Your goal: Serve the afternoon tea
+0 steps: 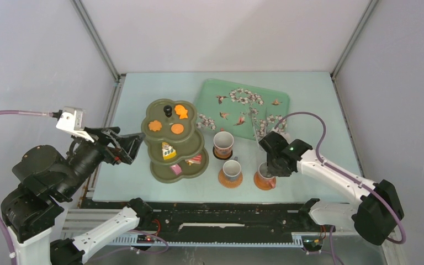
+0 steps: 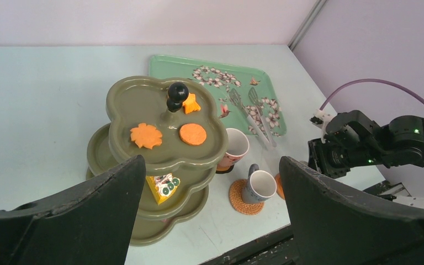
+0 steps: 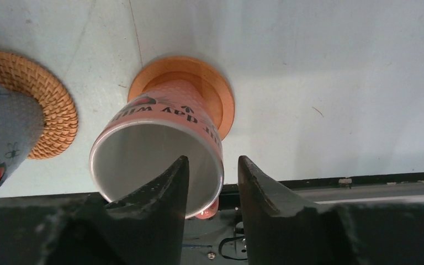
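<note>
The olive three-tier stand (image 1: 194, 144) (image 2: 138, 99) holds orange pastries (image 1: 177, 128) on top, a yellow cake slice (image 1: 168, 150) in the middle and pink and red pieces (image 1: 194, 160) at the bottom. Three cups stand on coasters: one (image 1: 223, 142) by the tray, a grey one (image 1: 231, 169) and a pink one (image 1: 265, 175) (image 3: 160, 110) on an orange coaster (image 3: 218, 94). My right gripper (image 1: 269, 164) (image 3: 212, 160) is open, one finger inside the pink cup's rim and one outside with a gap. My left gripper (image 1: 135, 144) (image 2: 211, 159) is open, left of the stand, holding nothing.
The mint-green floral tray (image 1: 215, 91) lies at the back with clear plastic tongs (image 1: 256, 118) (image 2: 256, 118) on it. A woven coaster (image 3: 38, 83) under the grey cup (image 3: 0, 143) sits just left of the pink cup. The table's near edge runs right in front of the cups.
</note>
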You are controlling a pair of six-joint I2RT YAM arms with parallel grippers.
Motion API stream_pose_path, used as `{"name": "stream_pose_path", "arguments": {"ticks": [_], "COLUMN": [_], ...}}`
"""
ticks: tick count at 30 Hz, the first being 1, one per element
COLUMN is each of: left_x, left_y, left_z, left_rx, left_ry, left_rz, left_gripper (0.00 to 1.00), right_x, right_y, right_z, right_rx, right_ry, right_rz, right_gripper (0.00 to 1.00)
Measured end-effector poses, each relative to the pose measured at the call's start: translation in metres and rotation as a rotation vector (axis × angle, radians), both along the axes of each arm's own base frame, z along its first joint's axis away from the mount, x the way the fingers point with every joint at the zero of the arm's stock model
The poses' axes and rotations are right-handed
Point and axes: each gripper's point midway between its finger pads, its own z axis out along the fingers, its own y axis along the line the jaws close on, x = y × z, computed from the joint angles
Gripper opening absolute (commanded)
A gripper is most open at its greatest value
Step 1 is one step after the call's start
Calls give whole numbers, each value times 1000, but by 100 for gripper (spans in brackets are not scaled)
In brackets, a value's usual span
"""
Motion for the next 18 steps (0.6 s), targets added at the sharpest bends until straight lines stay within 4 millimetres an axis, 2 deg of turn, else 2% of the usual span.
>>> {"name": "stream_pose_path", "arguments": {"ticks": [5,7,9,10,11,13,14,15,18], "left_x": [-1,-2,-2,-1,-1,0,0,1,6], "left_y": [-1,-3,-5,-5,-6,-6,-5,-4,3], "left_z": [4,7,10,11,12,14,16,17,23], "left_rx": [-4,-7,-8,-8,-8,-6,-7,-9,-13], "left_ry": [-5,-9,-10,-12,-13,-19,-23,-28,-51], "left_rz": [-8,-20,-27,-30,-31,-30,-23,-18,30], "left_gripper": [98,98,98,98,98,98,98,98,98], "right_x": [-4,-5,-5,-3,-3,-1,0,2,8], "right_y": [-2,-3,-5,-6,-5,-5,-5,-5,-9], "right_z": [14,25,42,62,67,99,116,135,200], "right_rx": [28,39,54,83,93,154,180,211,288], "right_ry": [-25,-40,-73,-118,-132,-208,-244,-289,-440], "right_rz": [-7,-15,-20,-21,-22,-11,-7,-2,16], "right_gripper": [54,59,69,74,79,88,96,99,100]}}
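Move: Just left of the right fingertips stands the pink mug on its coaster, its middle about 4 cm left and 3 cm below, with the tips astride its right-hand rim. The grey mug is some 15 cm farther left, level with it; the large mug lies about 23 cm left of the hand and 12 cm ahead. From the idle left hand the pink mug is roughly 50 cm right, 3 cm ahead and 40 cm below. Climbing almost straight up off the pink mug's rim, slowly at first and then fast, the right hand gains about 20 cm while its already parted fingers spread almost fully. The wrist tips up some 30 degrees, swinging the fingertips outward from pointing down. Meanwhile the empty left hand, fingers wide open, rises about 2 cm. ##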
